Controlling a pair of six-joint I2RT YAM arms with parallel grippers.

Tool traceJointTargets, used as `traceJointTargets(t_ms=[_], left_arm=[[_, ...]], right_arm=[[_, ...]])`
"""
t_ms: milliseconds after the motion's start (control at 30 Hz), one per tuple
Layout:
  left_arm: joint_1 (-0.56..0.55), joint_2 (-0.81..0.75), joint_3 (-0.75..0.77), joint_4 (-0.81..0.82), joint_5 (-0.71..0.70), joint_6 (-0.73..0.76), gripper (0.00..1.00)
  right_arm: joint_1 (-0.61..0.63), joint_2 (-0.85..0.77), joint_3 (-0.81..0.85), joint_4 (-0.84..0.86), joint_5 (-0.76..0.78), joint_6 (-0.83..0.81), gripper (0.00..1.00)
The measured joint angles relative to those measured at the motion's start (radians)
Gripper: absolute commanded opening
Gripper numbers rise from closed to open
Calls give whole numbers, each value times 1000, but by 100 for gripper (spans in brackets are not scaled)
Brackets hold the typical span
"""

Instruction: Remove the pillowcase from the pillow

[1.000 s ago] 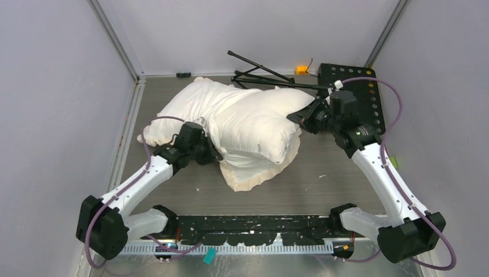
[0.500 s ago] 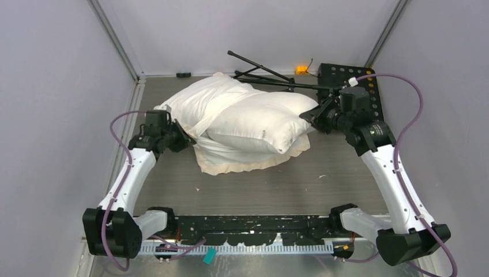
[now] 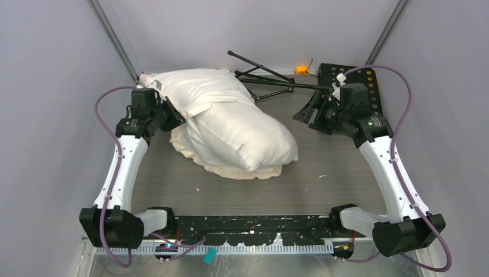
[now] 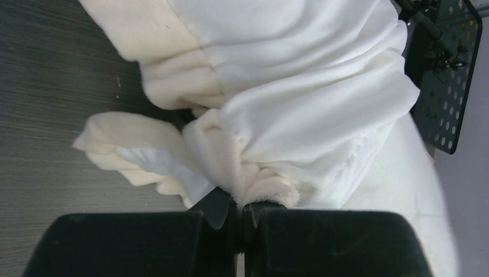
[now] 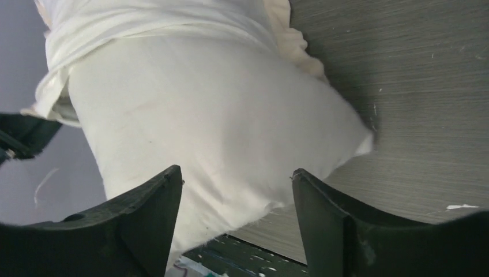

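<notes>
The pillow (image 3: pixel 248 138) is a plump off-white cushion lying aslant mid-table, more than half out of the pillowcase (image 3: pixel 196 89). The pillowcase shows its cream-white face, bunched at the far left, and its ruffled frill (image 3: pixel 190 149) lies under the pillow. My left gripper (image 3: pixel 169 115) is shut on a gathered fold of the pillowcase (image 4: pixel 300 104), pinched at my jaws (image 4: pixel 245 205). The pillow shows at the right of that view (image 4: pixel 409 184). My right gripper (image 3: pixel 308 112) is open and empty, clear of the pillow, which fills the right wrist view (image 5: pixel 219 115) beyond my gripper (image 5: pixel 236 173).
A folded black tripod (image 3: pixel 265 75) lies at the back behind the pillow. A black perforated plate (image 3: pixel 372 92) sits at the back right under my right arm, with a small orange object (image 3: pixel 301 70) beside it. Grey walls close in on three sides.
My left gripper has pulled the pillowcase back and to the left. My right gripper has let go of the pillow's corner and opened; the pillow has swung down toward the near side.
</notes>
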Motion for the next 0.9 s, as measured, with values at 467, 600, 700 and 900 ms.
traceJointTargets(t_ms=[467,600,700,900], left_arm=[[15,195,189,-64,109,33,0],[15,195,192,-67,138,32,0],[14,194,192,-67,148,32,0],[4,188,192,-67,158,27,0]], right_arm=[[211,24,202,-55,-86,-299,89],[367,48,202,-54,-8,-328,89],[472,78,203,-53,58,-343,89],[642,134,273,-80,192,-365,90]])
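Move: Off the right hand's left side lies the pillow's free end, about 11 cm to the left, 6 cm back and some 12 cm lower; its near corner is about 16 cm left and 12 cm back. The pillowcase fold crosses the pillow roughly 30 cm left and 7 cm ahead of that hand, while the tripod hub lies some 20 cm straight ahead. From the left hand, the free end is about 27 cm right, 6 cm back and 12 cm below. Swinging left and back, the right hand travels about 14 cm left and 8 cm back to above the pillow's free end, arching up first and sinking a little, while its wrist turns some 40 degrees counter-clockwise and the empty fingers spread fully. The left hand keeps pinching the pillowcase's cream ruffle, dips slightly, then eases about 3 cm forward and a little right before nearly stopping. ##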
